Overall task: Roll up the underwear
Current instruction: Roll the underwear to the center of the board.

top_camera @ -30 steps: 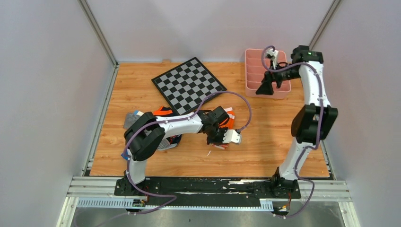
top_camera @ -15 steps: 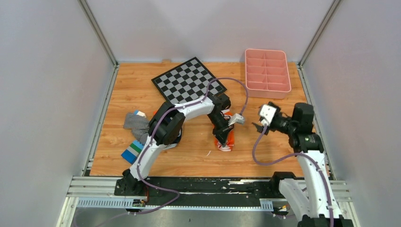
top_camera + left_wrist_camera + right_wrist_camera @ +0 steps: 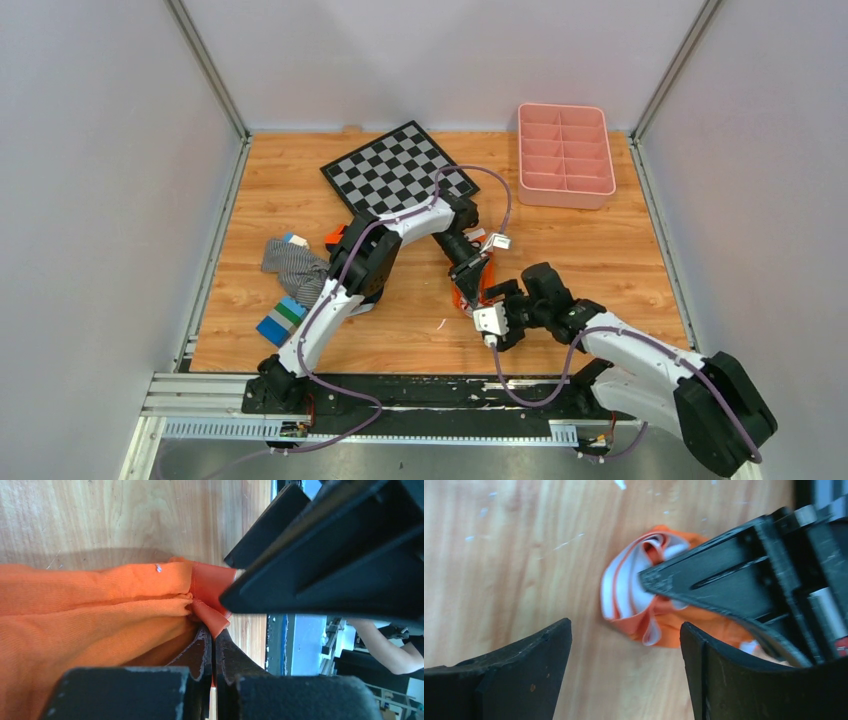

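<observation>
The underwear (image 3: 464,297) is a bunched orange bundle with white trim bands, lying on the wood at mid-table. In the right wrist view the underwear (image 3: 639,602) shows its looped white bands. My left gripper (image 3: 470,283) comes down onto it from behind and is shut on an orange fold; in the left wrist view the left gripper (image 3: 213,630) pinches the underwear (image 3: 100,610) at its corner. My right gripper (image 3: 493,302) hovers close on the near right side, open, and in its own view the right gripper (image 3: 624,650) holds nothing between its fingers (image 3: 524,675).
A chessboard (image 3: 398,177) lies at the back centre and a pink compartment tray (image 3: 565,160) at the back right. A grey striped garment (image 3: 292,262) and other folded clothes (image 3: 280,320) sit at the left, partly under the left arm.
The right arm swung from the pink tray down to the front, beside the underwear. The left gripper kept its hold and turned, bunching the underwear.
</observation>
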You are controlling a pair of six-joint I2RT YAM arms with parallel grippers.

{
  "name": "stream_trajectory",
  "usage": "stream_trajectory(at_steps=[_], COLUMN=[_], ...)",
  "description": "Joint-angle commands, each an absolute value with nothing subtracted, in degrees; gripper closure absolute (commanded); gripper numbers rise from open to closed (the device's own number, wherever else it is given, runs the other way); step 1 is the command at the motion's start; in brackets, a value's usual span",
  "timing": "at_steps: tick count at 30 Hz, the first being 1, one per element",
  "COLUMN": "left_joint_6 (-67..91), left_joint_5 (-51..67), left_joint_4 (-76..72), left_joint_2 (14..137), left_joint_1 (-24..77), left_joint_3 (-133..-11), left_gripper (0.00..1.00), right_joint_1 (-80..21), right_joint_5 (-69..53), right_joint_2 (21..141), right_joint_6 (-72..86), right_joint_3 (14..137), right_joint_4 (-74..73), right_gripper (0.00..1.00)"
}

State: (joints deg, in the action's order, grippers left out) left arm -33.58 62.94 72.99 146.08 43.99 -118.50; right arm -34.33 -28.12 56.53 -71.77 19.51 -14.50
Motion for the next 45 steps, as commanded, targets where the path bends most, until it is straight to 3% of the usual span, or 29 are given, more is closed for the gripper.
stream_trajectory(at_steps=[1, 12, 19, 28, 31, 33, 39, 45], left_joint_6=[-33.2, -31.24, -29.17, -29.19, -28.4, -26.42, -21.55, -17.91], left_joint_5=[58.97, 59.76, 60.48, 61.7, 61.34, 59.39, 49.85, 41.6], left_joint_4=[70.77, 69.47, 68.23, 68.2, 67.45, 64.64, 51.54, 43.68], left_joint_2=[148.27, 148.8, 148.56, 148.26, 147.12, 144.57, 129.39, 116.33], left_joint_1=[43.77, 43.59, 43.51, 43.51, 43.51, 43.51, 42.21, 37.27], left_joint_3=[-118.73, -119.44, -119.47, -118.95, -117.43, -114.67, -101.73, -95.75], left_gripper=[1.0, 1.0, 1.0, 1.0, 0.89, 0.75, 0.42, 0.35], right_joint_1=[-36.96, -39.49, -40.34, -40.36, -40.36, -40.39, -36.95, -29.3], right_joint_5=[-23.78, -23.84, -26.82, -26.24, -26.31, -26.66, -29.64, -38.28], right_joint_2=[59.42, 65.52, 66.9, 67.63, 68.34, 68.84, 68.43, 69.94], right_joint_6=[-72.02, -70.02, -71.56, -69.59, -69.01, -68.04, -64.19, -63.46], right_joint_3=[18.52, 19.25, 19.86, 20.15, 20.85, 21.68, 24.18, 28.74], right_joint_4=[3.01, 4.61, 0.64, -0.82, -1.94, -3.8, -8.8, -18.7], right_gripper=[0.2, 0.2, 0.42, 0.58, 0.77, 0.97, 1.0, 1.0])
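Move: The near end of the orange underwear roll is already pinched between the shut left fingers, right at that hand's point. From the open right gripper the same end lies about 2 cm ahead, 3 cm to the left and 1 cm below. The checkered board's middle is some 25 cm ahead of the right hand and 16 cm left; the dark underwear is roughly 7 cm ahead and 23 cm left, both about 2 cm lower. Keep the left gripper almost still on the roll's near end while the right gripper slides about 3 cm left and as much forward, eases back a little and shuts, pinching that end from the right. As it shuts, open the left fingers and lift that hand clear, up, forward and left by 2 to 3 cm each. Finish by easing the closed right gripper about 1 cm back to the right. ##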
